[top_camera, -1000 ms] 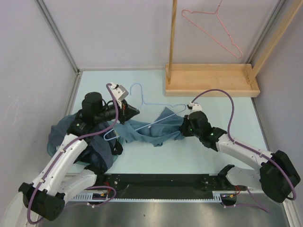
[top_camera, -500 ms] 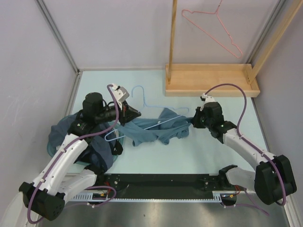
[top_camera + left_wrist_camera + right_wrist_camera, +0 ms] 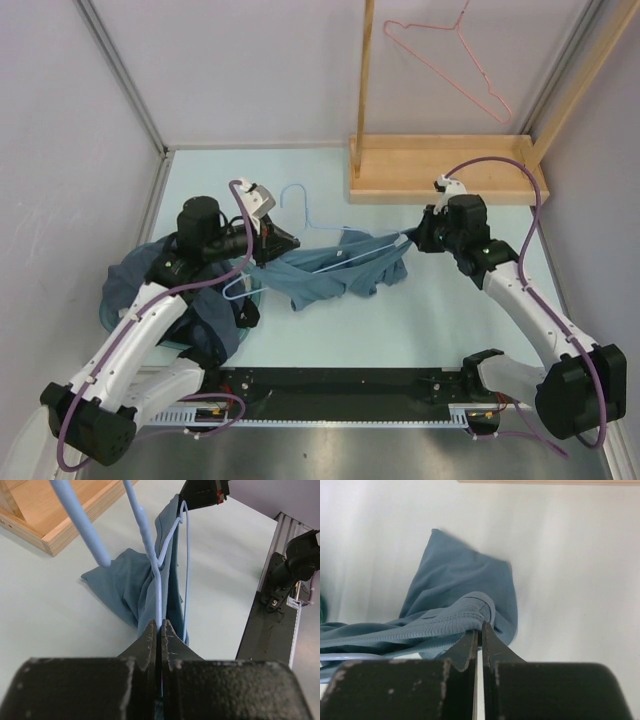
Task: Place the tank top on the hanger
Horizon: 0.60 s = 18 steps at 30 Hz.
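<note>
The light-blue wire hanger [image 3: 318, 222] lies low over the table, hook toward the back. My left gripper [image 3: 287, 242] is shut on its wire; in the left wrist view the jaws [image 3: 160, 625] pinch the wire of the hanger [image 3: 148, 540]. The teal tank top [image 3: 335, 272] is bunched along the hanger's right arm, also seen in the left wrist view [image 3: 125, 587]. My right gripper [image 3: 413, 240] is shut on the tank top's ribbed edge [image 3: 451, 620] at the hanger's right end; its jaws [image 3: 480, 626] are closed on the fabric.
A darker navy heap of clothes [image 3: 135, 290] lies under my left arm. A wooden rack base [image 3: 447, 172] stands at the back right, with a pink hanger [image 3: 450, 62] hung above it. The black rail [image 3: 340, 385] runs along the near edge.
My right gripper has moved right and toward the back, pulling the tank top's edge along the hanger and stretching the fabric. My left gripper has hardly moved.
</note>
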Tool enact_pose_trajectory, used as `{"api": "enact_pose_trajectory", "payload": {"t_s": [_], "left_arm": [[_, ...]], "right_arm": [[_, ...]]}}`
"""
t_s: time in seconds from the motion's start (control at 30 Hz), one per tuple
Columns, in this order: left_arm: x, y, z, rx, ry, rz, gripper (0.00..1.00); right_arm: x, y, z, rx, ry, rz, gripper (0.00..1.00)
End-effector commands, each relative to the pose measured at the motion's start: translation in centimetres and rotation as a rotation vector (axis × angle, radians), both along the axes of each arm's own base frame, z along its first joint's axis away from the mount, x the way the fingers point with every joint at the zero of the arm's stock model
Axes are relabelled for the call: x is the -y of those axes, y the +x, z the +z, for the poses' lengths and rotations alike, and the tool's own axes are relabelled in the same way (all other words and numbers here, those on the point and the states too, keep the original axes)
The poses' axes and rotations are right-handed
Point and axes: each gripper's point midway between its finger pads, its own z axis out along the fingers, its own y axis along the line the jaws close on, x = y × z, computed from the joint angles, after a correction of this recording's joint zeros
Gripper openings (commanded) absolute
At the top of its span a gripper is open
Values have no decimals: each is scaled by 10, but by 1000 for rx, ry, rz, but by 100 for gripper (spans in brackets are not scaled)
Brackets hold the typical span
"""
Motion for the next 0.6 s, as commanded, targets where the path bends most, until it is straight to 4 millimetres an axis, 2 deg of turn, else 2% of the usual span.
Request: {"api": "enact_pose_trajectory", "payload": {"t_s": [0.0, 0.2, 0.4, 0.57], "left_arm": [[4, 1, 7, 47, -10, -16, 0], [3, 5, 6, 53, 3, 4, 0], [2, 5, 4, 48, 7, 7, 0], [0, 8, 4, 55, 13, 25, 0]], "right_arm": [[3, 1, 36, 53, 1, 9, 0], [-6, -14, 63, 62, 29, 69, 0], [-15, -32, 75, 42, -5, 132, 0], [-37, -52, 78, 13, -46, 220, 0]]}}
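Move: The hanger's right tip is about 4 cm to the left of my right hand, about 1 cm back and slightly higher. The tank top's loose body lies some 8 cm left and 4 cm ahead of that hand, about 11 cm below; the hanger's neck is roughly 23 cm left, level fore and aft, 5 cm up. From my left hand, the right tip is some 27 cm right, 7 cm ahead and 8 cm down. With the tank top's ribbed edge still pinched in my right hand, I lift it about 6 cm beside the hanger's right tip. I go nearly straight up at first, then swing it back about 3.5 cm and a little left above the tip, turning the hand some 10 degrees counter-clockwise. My left hand keeps the hanger gripped and all but still. ##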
